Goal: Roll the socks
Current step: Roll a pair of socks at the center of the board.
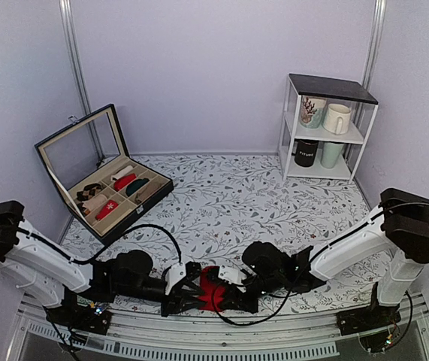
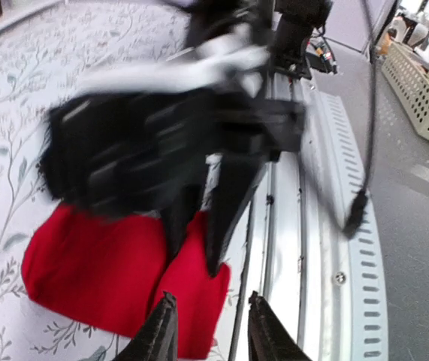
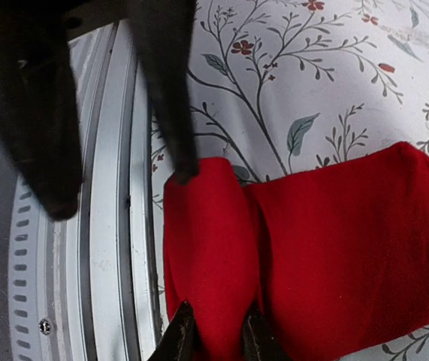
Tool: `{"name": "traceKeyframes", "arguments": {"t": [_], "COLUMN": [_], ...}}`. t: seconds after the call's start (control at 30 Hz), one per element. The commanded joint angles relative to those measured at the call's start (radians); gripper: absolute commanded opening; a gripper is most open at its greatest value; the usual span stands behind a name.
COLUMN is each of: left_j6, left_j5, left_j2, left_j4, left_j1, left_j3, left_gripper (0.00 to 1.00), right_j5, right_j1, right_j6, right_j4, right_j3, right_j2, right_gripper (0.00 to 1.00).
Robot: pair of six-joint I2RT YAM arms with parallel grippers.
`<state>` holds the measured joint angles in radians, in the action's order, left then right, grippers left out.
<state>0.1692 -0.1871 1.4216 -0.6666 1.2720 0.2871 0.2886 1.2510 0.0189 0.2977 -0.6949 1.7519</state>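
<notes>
The bright red socks (image 1: 212,290) lie at the near edge of the floral cloth, between my two grippers. In the right wrist view the socks (image 3: 349,241) are a flat strip whose near end is raised into a rolled fold. My right gripper (image 3: 216,340) is shut on that fold. From the left wrist view the right gripper (image 2: 195,259) comes down onto the socks (image 2: 94,271). My left gripper (image 2: 206,322) stands open at the fold's other end. One of its fingers is over the sock's edge and the other over the metal rail, and it clamps nothing.
A black compartment box (image 1: 105,180) with several sock rolls stands open at the back left. A white shelf (image 1: 327,128) with mugs is at the back right. The metal rail (image 1: 222,331) runs just beside the socks. A cream basket (image 2: 424,90) sits off the table.
</notes>
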Motion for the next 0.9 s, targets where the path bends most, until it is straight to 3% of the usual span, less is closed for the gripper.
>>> {"name": "traceKeyframes", "arguments": {"t": [0.0, 0.13, 0.23, 0.7, 0.73, 0.77, 0.8, 0.87], "left_j6": [-0.129, -0.138, -0.134, -0.132, -0.128, -0.124, -0.124, -0.129], "left_j5": [0.119, 0.148, 0.184, 0.234, 0.241, 0.256, 0.267, 0.289], "left_j2": [-0.037, 0.002, 0.05, 0.206, 0.217, 0.224, 0.229, 0.231], "left_j4": [0.005, -0.044, -0.056, -0.135, -0.139, -0.145, -0.154, -0.172], "left_j1": [0.054, 0.068, 0.085, 0.105, 0.105, 0.107, 0.108, 0.113], "left_j3": [-0.026, -0.041, -0.035, -0.016, -0.016, -0.018, -0.022, -0.031], "left_gripper": [0.33, 0.35, 0.44, 0.45, 0.46, 0.59, 0.65, 0.66], "right_j5": [0.174, 0.279, 0.306, 0.355, 0.359, 0.363, 0.366, 0.371], "right_j1": [-0.055, -0.094, -0.117, -0.121, -0.121, -0.122, -0.121, -0.122], "right_j6": [-0.115, -0.163, -0.189, -0.186, -0.186, -0.185, -0.183, -0.18], "right_j4": [-0.204, -0.28, -0.319, -0.369, -0.373, -0.376, -0.377, -0.382], "right_j3": [-0.052, -0.112, -0.134, -0.161, -0.161, -0.162, -0.163, -0.162], "right_j2": [0.094, 0.15, 0.18, 0.201, 0.204, 0.208, 0.21, 0.215], "right_gripper": [0.19, 0.19, 0.19, 0.19, 0.19, 0.19, 0.19, 0.19]}}
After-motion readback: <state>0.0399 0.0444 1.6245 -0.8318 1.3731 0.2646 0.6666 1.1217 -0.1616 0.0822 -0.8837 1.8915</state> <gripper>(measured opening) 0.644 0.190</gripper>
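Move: The roll's left end is just let go: its middle lies about 4 cm to the left hand's right, level with it fore and aft and some 5 cm below. The right hand already holds the other end, with the roll's middle about 3 cm to its left. The still flat part of the socks runs forward, centred roughly 5 cm beyond the roll; the table's near edge is some 5 cm behind the roll. The sock roll stays pinched by its right end while the right wrist twists it forward, top away from the base, by some 25 degrees, the hand barely shifting. The left hand rises slightly, then drops back about 5 cm towards the free left end, its wrist rolling back a little (top towards the base) and its fingers opening wider. ##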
